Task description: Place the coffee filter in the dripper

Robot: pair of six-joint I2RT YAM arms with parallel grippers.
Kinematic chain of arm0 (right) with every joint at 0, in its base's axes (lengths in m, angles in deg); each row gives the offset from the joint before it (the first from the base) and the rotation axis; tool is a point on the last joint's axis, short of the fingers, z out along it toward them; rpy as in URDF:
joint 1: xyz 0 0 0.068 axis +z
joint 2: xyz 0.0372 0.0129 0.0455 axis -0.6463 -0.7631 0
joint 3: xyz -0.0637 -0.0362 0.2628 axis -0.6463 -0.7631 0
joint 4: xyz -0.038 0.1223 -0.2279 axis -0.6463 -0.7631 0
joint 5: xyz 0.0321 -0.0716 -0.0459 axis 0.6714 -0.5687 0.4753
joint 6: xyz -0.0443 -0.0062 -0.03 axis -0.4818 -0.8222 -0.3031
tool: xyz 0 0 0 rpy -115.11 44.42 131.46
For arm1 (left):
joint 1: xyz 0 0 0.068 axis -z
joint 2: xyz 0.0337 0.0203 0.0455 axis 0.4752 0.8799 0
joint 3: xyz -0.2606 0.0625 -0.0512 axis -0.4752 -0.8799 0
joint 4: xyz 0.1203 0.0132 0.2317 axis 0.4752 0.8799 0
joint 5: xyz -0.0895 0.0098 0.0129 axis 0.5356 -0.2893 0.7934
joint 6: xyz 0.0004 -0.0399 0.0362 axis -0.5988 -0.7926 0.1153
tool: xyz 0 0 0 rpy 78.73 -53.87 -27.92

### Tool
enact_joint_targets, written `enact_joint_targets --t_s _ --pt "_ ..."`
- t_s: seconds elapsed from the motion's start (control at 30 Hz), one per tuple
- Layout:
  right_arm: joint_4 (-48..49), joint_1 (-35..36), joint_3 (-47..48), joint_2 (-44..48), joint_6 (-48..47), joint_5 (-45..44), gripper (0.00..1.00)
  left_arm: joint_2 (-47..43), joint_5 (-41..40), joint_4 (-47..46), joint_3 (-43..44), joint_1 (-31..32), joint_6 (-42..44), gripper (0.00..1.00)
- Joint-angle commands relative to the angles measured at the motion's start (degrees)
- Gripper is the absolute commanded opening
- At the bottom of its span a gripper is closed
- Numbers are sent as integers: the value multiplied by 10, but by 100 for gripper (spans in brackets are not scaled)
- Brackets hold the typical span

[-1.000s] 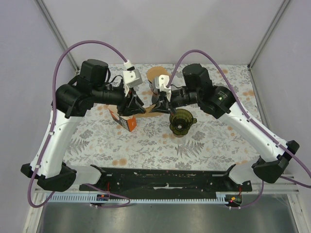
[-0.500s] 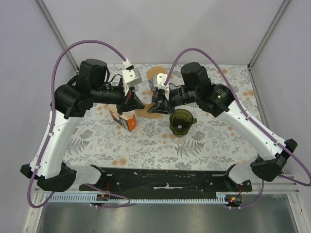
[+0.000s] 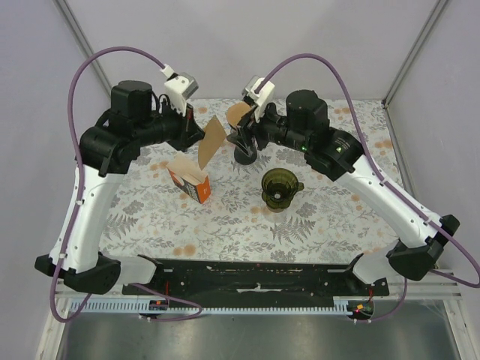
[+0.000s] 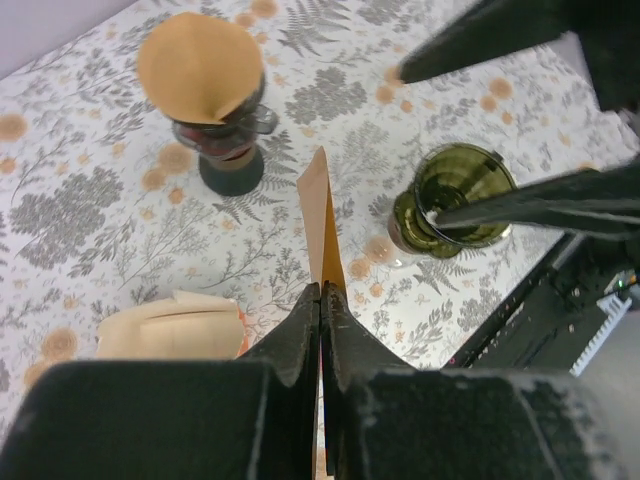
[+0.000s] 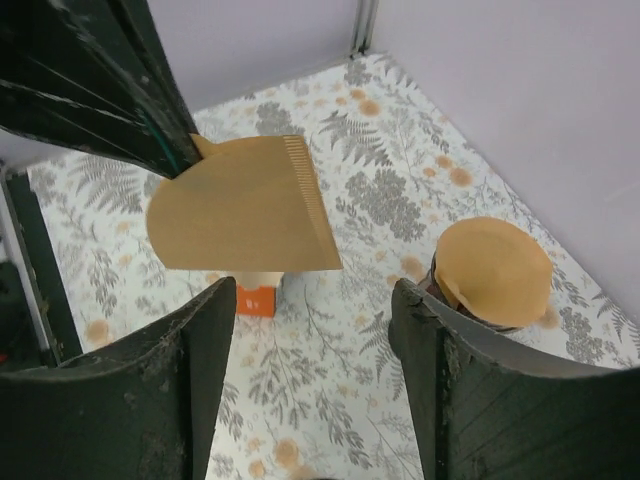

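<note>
My left gripper [image 3: 198, 135] is shut on a flat brown coffee filter [image 3: 212, 141] and holds it in the air above the table. In the left wrist view the filter [image 4: 325, 225] shows edge-on, sticking out of the shut gripper [image 4: 321, 290]. The empty green glass dripper [image 3: 279, 187] stands right of centre, also visible as the dripper [image 4: 462, 195]. My right gripper [image 3: 238, 133] is open and empty, just right of the filter. Its view shows the filter [image 5: 245, 205] beyond the open gripper [image 5: 315, 330].
A dark dripper [image 3: 245, 150] holding another filter [image 3: 241, 115] stands at the back middle, under my right gripper. An orange box [image 3: 189, 181] of filters lies below the held filter. The patterned table [image 3: 225, 225] ends at grey walls.
The right gripper opened and let go of the filter. The left gripper shut on it and lifted it up and back from beside the box. Both arms rose.
</note>
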Motion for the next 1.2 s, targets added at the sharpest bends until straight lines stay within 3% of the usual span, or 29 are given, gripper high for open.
enact_joint_targets --t_s 0.0,0.17,0.3,0.67,0.93,1.17 --pt "120 48 -8 19 87 -100 71 8 -50 -48 8 -37 -126 2" --pt "132 86 38 -45 136 -92 75 10 -42 -65 3 -57 -182 2" --pt "137 87 69 -81 171 -78 68 7 -22 -71 -2 -59 -197 2" --pt "152 76 71 -102 182 -117 21 -12 12 -75 -18 -60 -181 2" --pt "155 63 42 -90 180 -128 16 -13 -11 -70 -17 -59 -151 2" --pt "159 57 35 -91 180 -135 18 -17 -18 -69 -16 -59 -139 2"
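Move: The filter's middle is some 3 cm right of the left fingertips that already hold it, barely lower; from the open right hand it is about 5 cm left, 1 cm back and level. On the table, the carafe dripper stands roughly 23 cm ahead and 2 cm right of the right hand, 30 below; the green dripper 5 ahead, 13 right, 35 below. The filter box lies some 8 cm ahead and 8 left of the left hand, 37 below. The filter stays in the shut left fingers, which carry it about 3 cm forward and 2 cm left, turning some 15 degrees counter-clockwise with the left side dipping, then hold. After it comes the right hand, about 8 cm to its left, first arcing up and back roughly 3 cm, then down and forward; its wide fingers close nearly shut on the paper beside the left fingertips. ##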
